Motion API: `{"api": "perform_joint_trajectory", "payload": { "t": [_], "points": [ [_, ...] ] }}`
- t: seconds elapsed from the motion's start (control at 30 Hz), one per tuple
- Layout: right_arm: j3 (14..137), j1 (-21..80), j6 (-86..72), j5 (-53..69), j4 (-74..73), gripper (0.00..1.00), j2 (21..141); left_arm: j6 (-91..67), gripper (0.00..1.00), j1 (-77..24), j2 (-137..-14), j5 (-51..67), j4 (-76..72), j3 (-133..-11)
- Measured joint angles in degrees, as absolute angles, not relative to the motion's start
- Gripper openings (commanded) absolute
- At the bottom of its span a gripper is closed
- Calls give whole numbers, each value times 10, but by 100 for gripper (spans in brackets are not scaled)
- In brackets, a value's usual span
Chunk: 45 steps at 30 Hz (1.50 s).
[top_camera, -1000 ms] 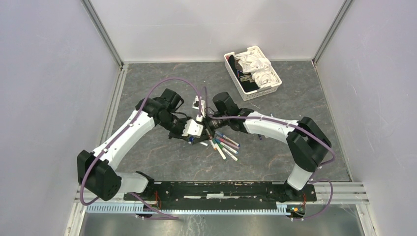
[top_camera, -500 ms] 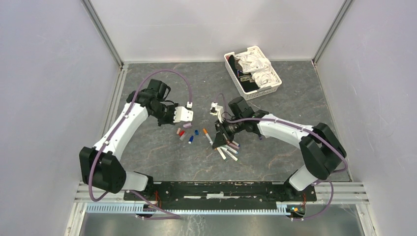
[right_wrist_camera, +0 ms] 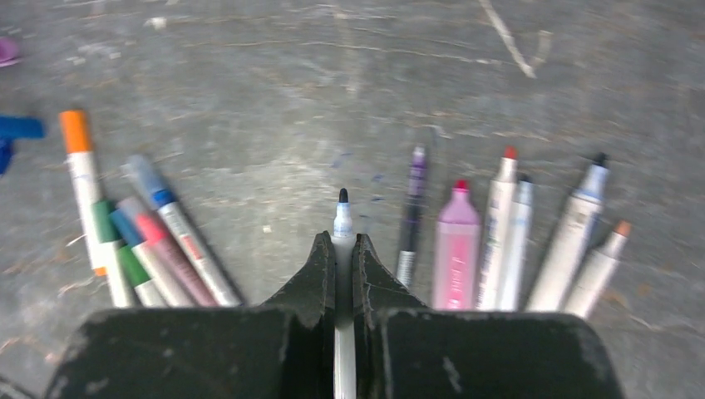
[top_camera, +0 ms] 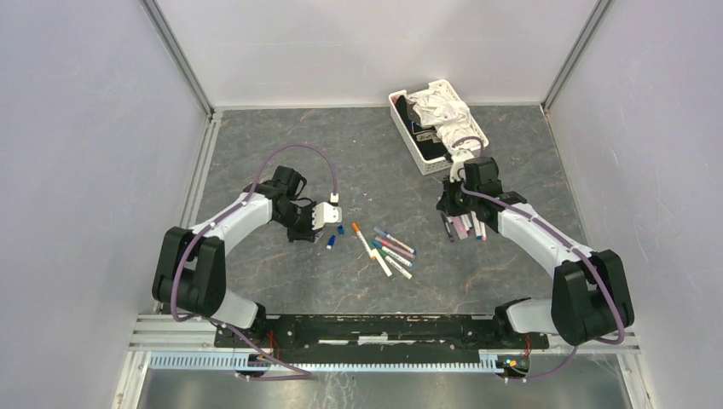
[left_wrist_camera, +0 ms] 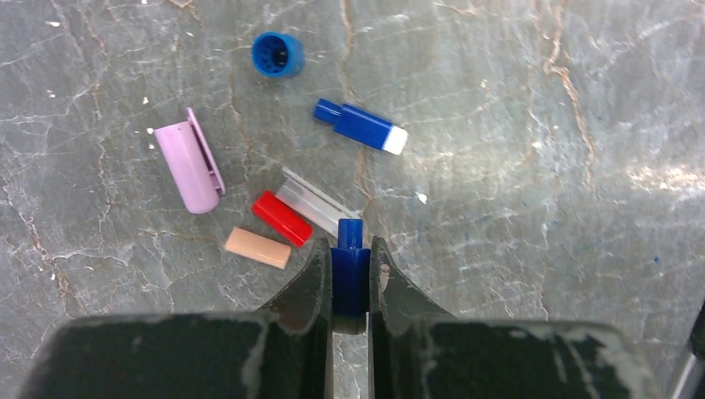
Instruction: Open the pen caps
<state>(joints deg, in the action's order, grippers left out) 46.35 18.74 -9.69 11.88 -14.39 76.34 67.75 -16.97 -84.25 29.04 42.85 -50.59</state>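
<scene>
My left gripper [left_wrist_camera: 350, 249] is shut on a dark blue pen cap [left_wrist_camera: 350, 268], its stub poking out past the fingertips. Loose pen caps lie just ahead of it: a red one [left_wrist_camera: 281, 218], a peach one [left_wrist_camera: 258, 248], a lilac one [left_wrist_camera: 189, 165], a round blue one [left_wrist_camera: 277, 55] and a blue one with a white end [left_wrist_camera: 361, 127]. My right gripper [right_wrist_camera: 342, 245] is shut on a white uncapped pen [right_wrist_camera: 342, 218] with a dark tip. That pen sits just left of a row of uncapped pens [right_wrist_camera: 459, 245]. Several capped pens [top_camera: 388, 249] lie in a pile at the table's middle.
A white basket [top_camera: 407, 135] holding cloth stands at the back right, close behind my right gripper [top_camera: 452, 209]. My left gripper [top_camera: 322, 217] hangs over the cap cluster, left of the pile. A clear plastic strip [left_wrist_camera: 318, 204] lies beside the red cap.
The two grippers were together at the middle and have pulled apart. My left carried the blue cap left to the caps; my right swung the pen right to the uncapped row.
</scene>
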Motion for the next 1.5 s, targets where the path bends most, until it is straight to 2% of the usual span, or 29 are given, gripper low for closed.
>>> {"api": "perform_joint_trajectory", "payload": {
  "t": [0.13, 0.3, 0.37, 0.6, 0.63, 0.67, 1.13, 1.33, 1.5],
  "points": [
    [453, 164, -95, 62, -137, 1, 772, 648, 41, -171, -860, 289, 393, -506],
    [453, 162, -91, 25, -111, 10, 817, 622, 60, -172, -875, 286, 378, -507],
    [453, 162, -90, 21, -103, 16, 835, 611, 61, -172, -875, 286, 376, -509],
    [449, 162, -87, 23, -86, 23, 867, 589, 65, -172, -869, 287, 396, -560],
    [449, 162, -87, 24, -84, 25, 869, 586, 92, -172, -866, 287, 401, -570],
    [449, 162, -87, 24, -82, 27, 870, 582, 99, -172, -864, 287, 409, -585],
    [444, 181, -86, 19, -80, 32, 839, 477, 100, -168, -838, 250, 478, -794],
    [473, 312, -87, 10, -87, 32, 821, 367, 98, -152, -778, 176, 402, -783],
    [511, 434, -93, 13, -85, 31, 856, 348, 96, -146, -792, 183, 408, -782]
  ]
}}
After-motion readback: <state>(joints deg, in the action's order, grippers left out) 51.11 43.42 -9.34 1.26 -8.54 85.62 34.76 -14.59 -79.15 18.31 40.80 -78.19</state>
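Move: The left hand, holding a blue cap, has its bare drop spot about 1 cm ahead, 1 cm right and 2 cm below; the clear cap lies 2 cm ahead and 4 right, the red cap 3 ahead and 3 right. The right hand carries an uncapped pen; the open-pen row is some 2 cm back, 3 right and 7 below, its pink highlighter 2 back and 2 right, its dark pen 2 back and 1 left. The clear-blue capped pen lies 6 back, 14 left. The left fingers let go of the blue cap after easing about 1 cm down and forward, then rise some 20 cm, reaching forward and turning counter-clockwise, wide open. The right hand lowers its pen about 6 cm while going right and forward, opens partway to release it at the row, then lifts and swings some 16 cm left and 6 back towards the capped pens. ##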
